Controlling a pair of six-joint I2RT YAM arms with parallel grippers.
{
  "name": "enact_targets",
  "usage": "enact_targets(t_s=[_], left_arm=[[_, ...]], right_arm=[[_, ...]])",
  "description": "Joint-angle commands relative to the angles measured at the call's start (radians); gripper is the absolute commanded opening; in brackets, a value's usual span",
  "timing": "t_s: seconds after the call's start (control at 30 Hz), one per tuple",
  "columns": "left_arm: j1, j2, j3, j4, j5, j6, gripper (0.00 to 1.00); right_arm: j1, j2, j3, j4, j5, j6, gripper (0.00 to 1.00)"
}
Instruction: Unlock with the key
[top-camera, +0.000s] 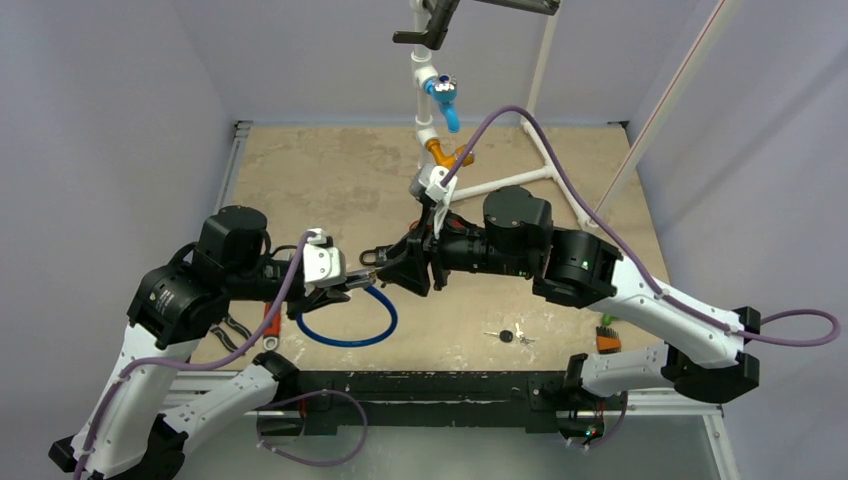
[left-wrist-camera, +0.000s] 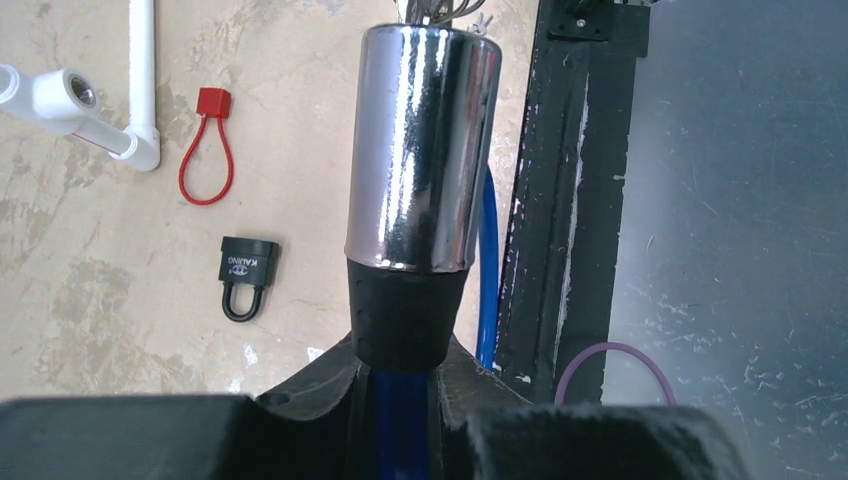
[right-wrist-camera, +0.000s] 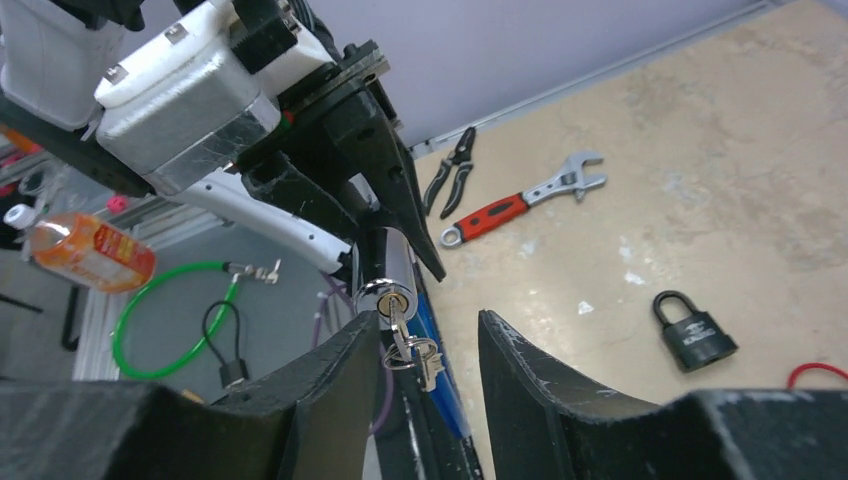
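Observation:
My left gripper (left-wrist-camera: 405, 390) is shut on the blue cable lock, right behind its black collar. The lock's chrome cylinder (left-wrist-camera: 420, 150) sticks out past the fingers, held above the table. A key (right-wrist-camera: 400, 322) sits in the keyhole on the cylinder's end face (right-wrist-camera: 385, 297), and a ring with a second key (right-wrist-camera: 428, 365) hangs from it. My right gripper (right-wrist-camera: 428, 320) stands open around the key; its left finger (right-wrist-camera: 340, 370) is right beside the key and its right finger is apart. From above, the right gripper (top-camera: 385, 262) meets the left gripper (top-camera: 345, 285) over the blue cable loop (top-camera: 345, 325).
A black padlock (right-wrist-camera: 695, 335) and a red cable loop (left-wrist-camera: 205, 150) lie on the table. A red-handled wrench (right-wrist-camera: 520, 200) and pliers (right-wrist-camera: 455, 165) lie near the left arm. Loose keys (top-camera: 510, 336) rest near the front edge. A white pipe frame with a blue valve (top-camera: 443, 100) stands at the back.

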Motion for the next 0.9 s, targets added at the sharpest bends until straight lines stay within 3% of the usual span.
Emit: enact_targets(t_s=[0.0,0.13,0.33,0.6,0.87], left_arm=[[-0.008,-0.006,0.05,0.033,0.023,0.015,0.0],[-0.008,-0.006,0.051,0.039,0.023,0.013,0.0],[-0.008,-0.003,0.057,0.063,-0.009,0.007,0.0],[-0.028,-0.001,0.091,0.113,-0.135,0.025,0.0],[-0.189,0.008,0.125,0.118,-0.341,0.202,0.0]], right_arm=[[-0.024,-0.002,0.006,0.072,-0.141,0.042,0.4],[-0.031,0.002,-0.009,0.076,-0.156,0.049,0.31],[-0.037,0.028,-0.024,0.079,-0.184,0.076,0.01],[-0.074,0.05,-0.096,0.147,-0.176,0.207,0.0],[-0.199,0.056,-0.21,0.277,-0.26,0.509,0.0]])
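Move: Just between the two grippers, the key sits in the chrome lock barrel that the left hand keeps by its blue cable end. From the open right hand the key lies about 2 cm left, 1 cm back and 1 cm lower. The padlock lies some 16 cm ahead, 3 cm left and 38 cm below, the red loop about 23 cm ahead, 9 cm right, equally low. From the left hand the key is about 8 cm right, 1 cm ahead and 5 cm higher. Closing on the key, the right fingers ease about 1 cm left and back and pinch it shut. Then the right hand goes forward about 3 cm and sinks some 2.5 cm, its wrist rolling roughly 20 degrees about the fingers, forward side down. The left hand keeps the lock, first still, then moving 2 cm forward and 2 cm left with a counter-roll of about 10 degrees and a slight downward tip. ##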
